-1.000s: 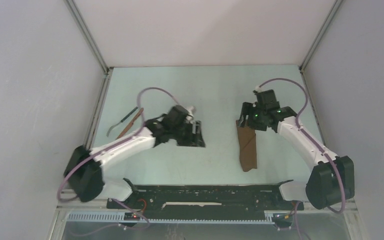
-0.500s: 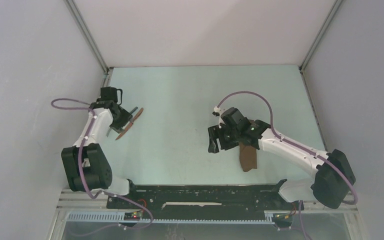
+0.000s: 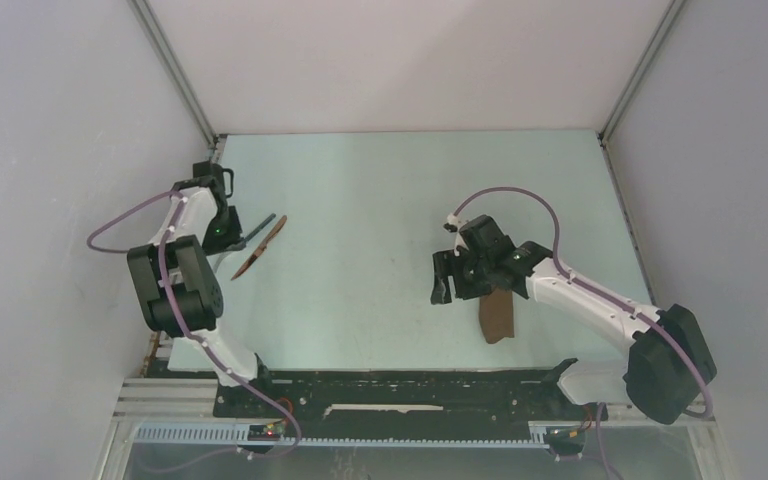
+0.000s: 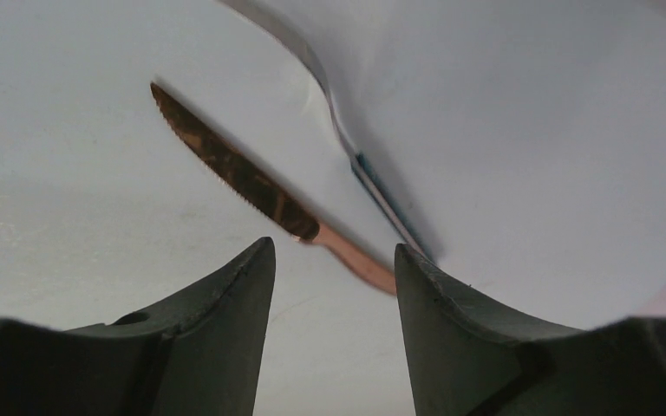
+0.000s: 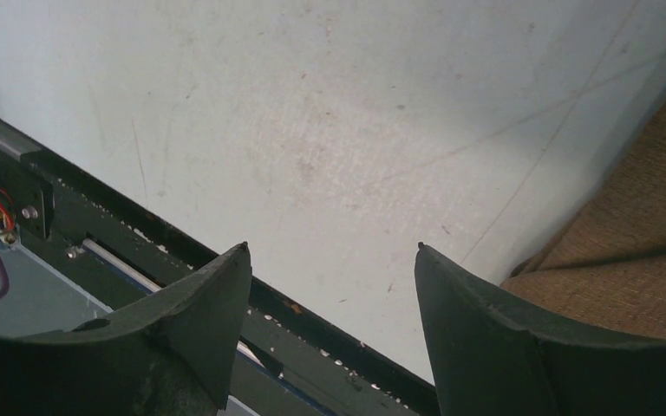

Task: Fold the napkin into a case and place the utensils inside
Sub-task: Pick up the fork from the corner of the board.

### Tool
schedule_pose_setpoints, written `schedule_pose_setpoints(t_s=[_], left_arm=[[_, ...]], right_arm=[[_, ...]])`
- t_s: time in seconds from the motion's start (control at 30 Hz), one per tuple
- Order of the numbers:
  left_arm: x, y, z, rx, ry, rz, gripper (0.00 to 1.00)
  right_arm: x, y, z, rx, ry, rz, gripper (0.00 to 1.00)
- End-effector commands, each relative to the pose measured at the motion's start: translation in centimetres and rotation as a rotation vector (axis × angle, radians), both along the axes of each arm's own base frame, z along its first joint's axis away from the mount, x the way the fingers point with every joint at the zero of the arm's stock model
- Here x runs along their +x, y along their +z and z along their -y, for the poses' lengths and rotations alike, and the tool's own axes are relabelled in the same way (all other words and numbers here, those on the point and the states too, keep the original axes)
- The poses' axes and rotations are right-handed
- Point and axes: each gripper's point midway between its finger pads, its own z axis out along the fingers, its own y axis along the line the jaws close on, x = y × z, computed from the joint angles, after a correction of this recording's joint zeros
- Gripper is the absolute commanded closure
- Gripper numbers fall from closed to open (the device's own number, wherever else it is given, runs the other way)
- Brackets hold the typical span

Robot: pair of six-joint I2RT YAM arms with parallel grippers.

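The napkin, folded into a narrow brown case (image 3: 497,316), lies on the table at the right; its cloth (image 5: 650,260) fills the right edge of the right wrist view. The utensils lie side by side at the far left: a reddish-brown knife (image 3: 260,248) (image 4: 234,173) and a fork (image 3: 257,226) (image 4: 347,147) with a dark handle. My left gripper (image 3: 232,237) (image 4: 334,247) is open just short of the knife's handle end, with nothing between its fingers. My right gripper (image 3: 445,280) (image 5: 331,249) is open and empty just left of the case.
The left wall's metal rail (image 3: 198,215) runs close behind the left arm. A black mounting bar (image 3: 400,385) (image 5: 95,217) spans the near table edge, below the right gripper.
The left arm swung from mid-table to the far left beside the utensils, its jaws narrowing a little. The right arm moved from the case's far end to its left side.
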Motion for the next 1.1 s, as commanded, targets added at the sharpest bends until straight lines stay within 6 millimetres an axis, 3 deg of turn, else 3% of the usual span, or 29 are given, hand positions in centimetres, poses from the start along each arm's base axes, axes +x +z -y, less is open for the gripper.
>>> schedule_pose_setpoints(t_s=[0.0, 0.1, 0.23, 0.47, 0.77, 1.07], left_arm=[[0.6, 0.1, -4.3, 0.046, 0.241, 0.048, 0.40], [1.0, -0.6, -5.5, 0.038, 0.257, 0.027, 0.39], [0.6, -2.9, -5.1, -0.046, 0.292, -0.017, 0.40], [1.2, -4.4, -6.4, -0.047, 0.317, -0.011, 0.40], [1.1, -5.9, -7.3, -0.048, 0.307, -0.027, 0.51], [2.1, -5.7, -8.0, -0.028, 0.246, -0.021, 0.93]], right_arm=[[1.0, 0.6, 0.7, 0.035, -0.023, 0.023, 0.23], [1.2, 0.3, 1.1, 0.045, -0.033, 0.009, 0.23], [1.6, 0.2, 1.1, 0.057, -0.039, 0.002, 0.23], [1.9, 0.2, 1.4, 0.062, -0.052, -0.004, 0.23], [2.1, 0.4, 1.7, 0.060, -0.065, 0.003, 0.23], [2.3, 0.9, 2.0, 0.046, -0.076, 0.030, 0.23]])
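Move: Under the left hand's left side, the fork's middle lies about 5 cm to its left, 3 cm ahead and some 7 cm lower, with the tines reaching back-left. At the same depth below, the knife's middle is roughly 2 cm ahead and 1 cm left. The board's left edge runs about 16 cm to the hand's left, level with it. From the right hand, the fork is some 48 cm left, 14 cm ahead and 9 cm lower. Swinging left about 7 cm, most of it early on, the left hand sinks some 6 cm onto the fork's neck while turning about 15 degrees counter-clockwise, fingers still pointing down. Near the bottom its open fingers close and pinch the neck just behind the tines. The open, empty right hand eases a couple of centimetres forward and right. ##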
